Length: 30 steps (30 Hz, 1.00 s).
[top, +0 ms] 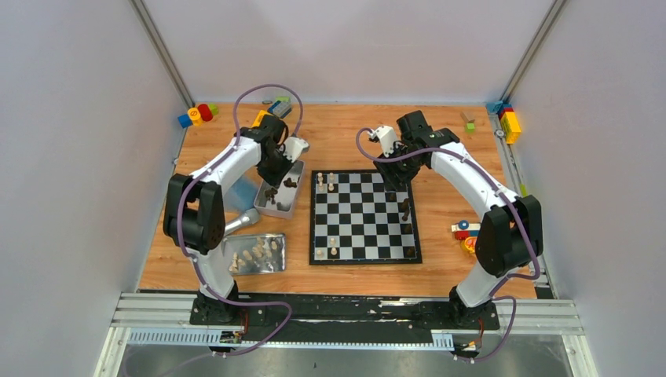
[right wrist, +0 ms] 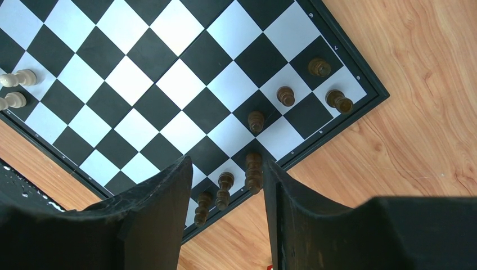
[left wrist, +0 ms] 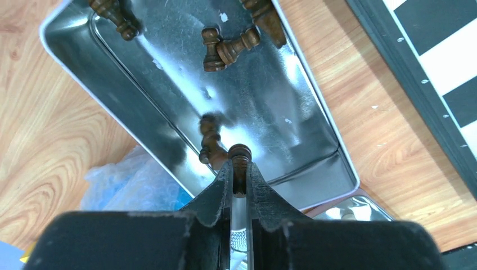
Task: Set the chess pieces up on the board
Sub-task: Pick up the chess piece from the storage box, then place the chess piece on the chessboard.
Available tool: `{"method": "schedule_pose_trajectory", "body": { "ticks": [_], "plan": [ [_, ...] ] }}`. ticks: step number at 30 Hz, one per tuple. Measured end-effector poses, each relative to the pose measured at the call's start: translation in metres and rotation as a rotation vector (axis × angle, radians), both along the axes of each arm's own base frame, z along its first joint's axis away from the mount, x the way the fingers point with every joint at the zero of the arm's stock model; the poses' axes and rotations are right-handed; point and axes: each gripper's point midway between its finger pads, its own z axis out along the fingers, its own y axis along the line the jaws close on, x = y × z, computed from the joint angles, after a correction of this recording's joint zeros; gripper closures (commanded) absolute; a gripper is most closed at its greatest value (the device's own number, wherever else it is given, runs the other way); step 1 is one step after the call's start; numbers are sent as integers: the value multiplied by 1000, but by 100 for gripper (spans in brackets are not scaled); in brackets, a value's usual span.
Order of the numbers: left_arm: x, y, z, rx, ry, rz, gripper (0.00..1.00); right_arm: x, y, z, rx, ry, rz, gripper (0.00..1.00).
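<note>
The checkered board (top: 365, 216) lies mid-table. My left gripper (top: 272, 182) hangs over a metal tray (top: 292, 206) left of the board. In the left wrist view this gripper (left wrist: 240, 169) is shut on a dark brown chess piece (left wrist: 240, 152), whose head pokes out past the fingertips. More dark pieces (left wrist: 225, 50) lie in that tray (left wrist: 140, 129). My right gripper (top: 395, 179) is open over the board's far right corner. Its fingers (right wrist: 228, 166) straddle standing dark pieces (right wrist: 253, 171) at the board's edge without touching them. Several pale pieces (right wrist: 19, 77) stand across the board (right wrist: 140, 79).
A second metal tray (top: 275, 265) with several pale pieces sits near the left arm's base. Toy blocks lie at the far left (top: 198, 115), far right (top: 509, 122) and right of the board (top: 466, 232). A crumpled plastic bag (left wrist: 135, 180) lies beside the tray.
</note>
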Motion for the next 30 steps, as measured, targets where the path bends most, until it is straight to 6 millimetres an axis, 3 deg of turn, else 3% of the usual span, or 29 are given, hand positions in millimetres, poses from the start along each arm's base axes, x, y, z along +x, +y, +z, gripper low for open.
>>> {"method": "schedule_pose_trajectory", "body": {
  "ticks": [5, 13, 18, 24, 27, 30],
  "plan": [
    [0, -7, 22, -38, -2, -9, 99, 1, -3, 6, 8, -12, -14, 51],
    [-6, -39, 62, -81, -40, -68, 100, 4, -26, 40, 68, -100, -100, 51],
    [-21, -90, 86, -114, -72, -182, 100, -2, -49, 57, 114, -150, -170, 51],
    [-40, -171, 116, -176, -113, -346, 100, -18, -97, 54, 155, -165, -325, 51],
    [-49, -213, 114, -193, -111, -422, 100, -26, -122, 49, 174, -165, -410, 51],
    [-64, -252, 97, -181, -80, -500, 100, -32, -143, 45, 190, -166, -487, 51]
  ]
}}
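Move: The left hand already holds a dark chess piece low over the near part of the storage box. The middle of the chess board lies about 25 cm to its right, 5 cm back and 5 cm below. The board's far-left white pieces are some 13 cm right and 5 cm ahead; two dark pieces lie in the box about 2 cm ahead and 2 cm left. From the right hand, the board's middle is roughly 7 cm left, 4 cm back and 11 cm below. Up first, by about 12 cm, then swinging right some 25 cm and a little back, the left hand carries the pinched dark piece out of the storage box and over the chess board, turning nearly 30 degrees clockwise and sinking slightly at the end. The empty right hand, fingers still half open, rises and withdraws right, off the board, also turning clockwise. ##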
